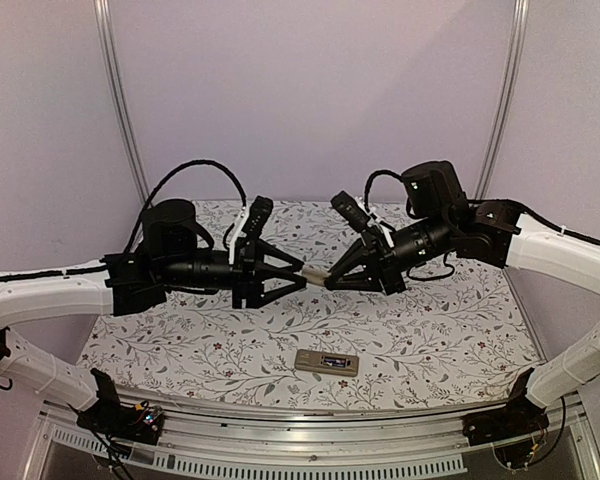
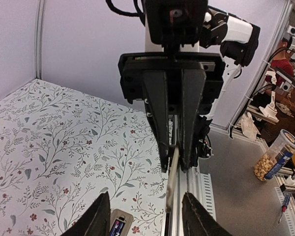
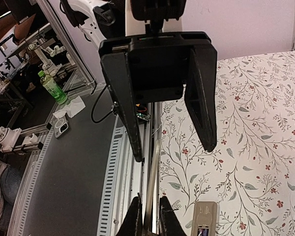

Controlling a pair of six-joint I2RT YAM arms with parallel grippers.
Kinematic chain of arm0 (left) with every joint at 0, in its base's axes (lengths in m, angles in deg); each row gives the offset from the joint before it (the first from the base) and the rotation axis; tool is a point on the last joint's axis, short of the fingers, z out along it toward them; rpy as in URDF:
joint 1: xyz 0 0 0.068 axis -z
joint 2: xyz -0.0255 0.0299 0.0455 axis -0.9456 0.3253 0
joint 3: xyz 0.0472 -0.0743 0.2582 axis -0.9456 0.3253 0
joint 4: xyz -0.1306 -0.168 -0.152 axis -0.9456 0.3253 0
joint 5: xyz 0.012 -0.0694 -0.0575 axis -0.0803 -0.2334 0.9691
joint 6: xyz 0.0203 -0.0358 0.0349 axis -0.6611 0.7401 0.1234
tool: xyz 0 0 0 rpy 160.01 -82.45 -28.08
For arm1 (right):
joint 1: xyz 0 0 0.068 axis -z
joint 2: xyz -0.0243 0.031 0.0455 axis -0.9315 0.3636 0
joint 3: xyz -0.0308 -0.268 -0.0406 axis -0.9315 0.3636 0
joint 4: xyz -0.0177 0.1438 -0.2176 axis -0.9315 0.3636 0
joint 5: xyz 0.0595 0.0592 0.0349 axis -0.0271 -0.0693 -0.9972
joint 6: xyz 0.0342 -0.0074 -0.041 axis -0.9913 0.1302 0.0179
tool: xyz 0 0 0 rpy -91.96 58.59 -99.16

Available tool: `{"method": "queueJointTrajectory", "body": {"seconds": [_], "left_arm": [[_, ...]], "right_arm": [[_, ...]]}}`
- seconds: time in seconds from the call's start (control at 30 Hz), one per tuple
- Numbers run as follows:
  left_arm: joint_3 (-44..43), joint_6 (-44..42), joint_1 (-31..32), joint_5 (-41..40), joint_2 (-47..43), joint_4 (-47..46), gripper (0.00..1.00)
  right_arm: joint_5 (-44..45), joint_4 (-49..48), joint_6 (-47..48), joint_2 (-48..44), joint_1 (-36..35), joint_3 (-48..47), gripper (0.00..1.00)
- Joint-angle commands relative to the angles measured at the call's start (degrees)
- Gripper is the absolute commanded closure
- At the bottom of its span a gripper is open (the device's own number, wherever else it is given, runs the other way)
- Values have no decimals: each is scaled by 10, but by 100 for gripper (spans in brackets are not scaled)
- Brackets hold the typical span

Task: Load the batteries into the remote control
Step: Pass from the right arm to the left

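The remote control [image 1: 326, 362] lies back-up on the flowered cloth near the front edge, its recess open with a dark battery [image 2: 117, 227] inside; how many batteries are in it I cannot tell. Above the table my right gripper [image 1: 327, 279] is shut on a thin flat tan cover piece [image 3: 154, 182], seen edge-on. My left gripper [image 1: 302, 275] faces it tip to tip, its fingers [image 2: 96, 219] standing open on either side of the cover's free end [image 2: 173, 177] without touching it. In the right wrist view the remote control [image 3: 204, 219] lies to the right of the right gripper [image 3: 150, 221].
The flowered cloth [image 1: 450, 330] covers the table, with a metal rail [image 1: 310, 440] along its near edge. Both arms cross the middle of the table. Beyond the table edge stand a jar [image 2: 275, 157] and a green bottle [image 3: 51, 87].
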Motion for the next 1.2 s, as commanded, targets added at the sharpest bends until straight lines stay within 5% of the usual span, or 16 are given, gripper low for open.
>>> {"method": "queueJointTrajectory", "body": {"seconds": [0.0, 0.37, 0.6, 0.8, 0.9, 0.93, 1.0, 1.07, 1.17], "left_arm": [[-15, 12, -3, 9, 10, 5, 54], [-30, 29, 2, 22, 20, -8, 77], [-44, 12, 3, 33, 31, 28, 77], [-47, 15, 5, 52, 38, 27, 100], [-46, 15, 5, 57, 36, 27, 100], [-45, 19, 4, 48, 33, 27, 100], [-46, 32, 4, 4, 29, 33, 100], [-50, 57, 2, -49, 32, 44, 100], [-50, 98, -1, -72, 41, 46, 100]], "right_arm": [[-15, 6, 11, 6, 3, -14, 100], [-17, 6, 18, 12, 4, -12, 100], [-21, 6, 20, 14, 6, -13, 100], [-19, 5, 21, 17, 8, -17, 100], [-16, 5, 21, 18, 10, -18, 100], [-10, 5, 21, 17, 10, -18, 97], [25, 2, 19, 16, 10, -18, 68], [56, -9, 31, 5, 10, -8, 50], [104, -64, 60, -32, 8, 31, 43]]}}
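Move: The tan battery cover is still in the right hand's grip, its middle about 2 cm to that hand's left, some 1 cm ahead and level with it. From the left hand, whose half-open fingers face its free end, the cover's middle lies roughly 3 cm to the right, 1 cm back and at about the same height. The open remote lies on the table some 28 cm below both hands, about 6 cm to the right and 3 cm forward of the left one. The battery cover's free end is pinched by the left hand, which creeps about 1 cm right towards the right hand as its half-open fingers close fully. Only then do the right fingers, nearly still and gripping until now, open about halfway and let go of their end; as they open, both hands shift some 1–2 cm forward. ##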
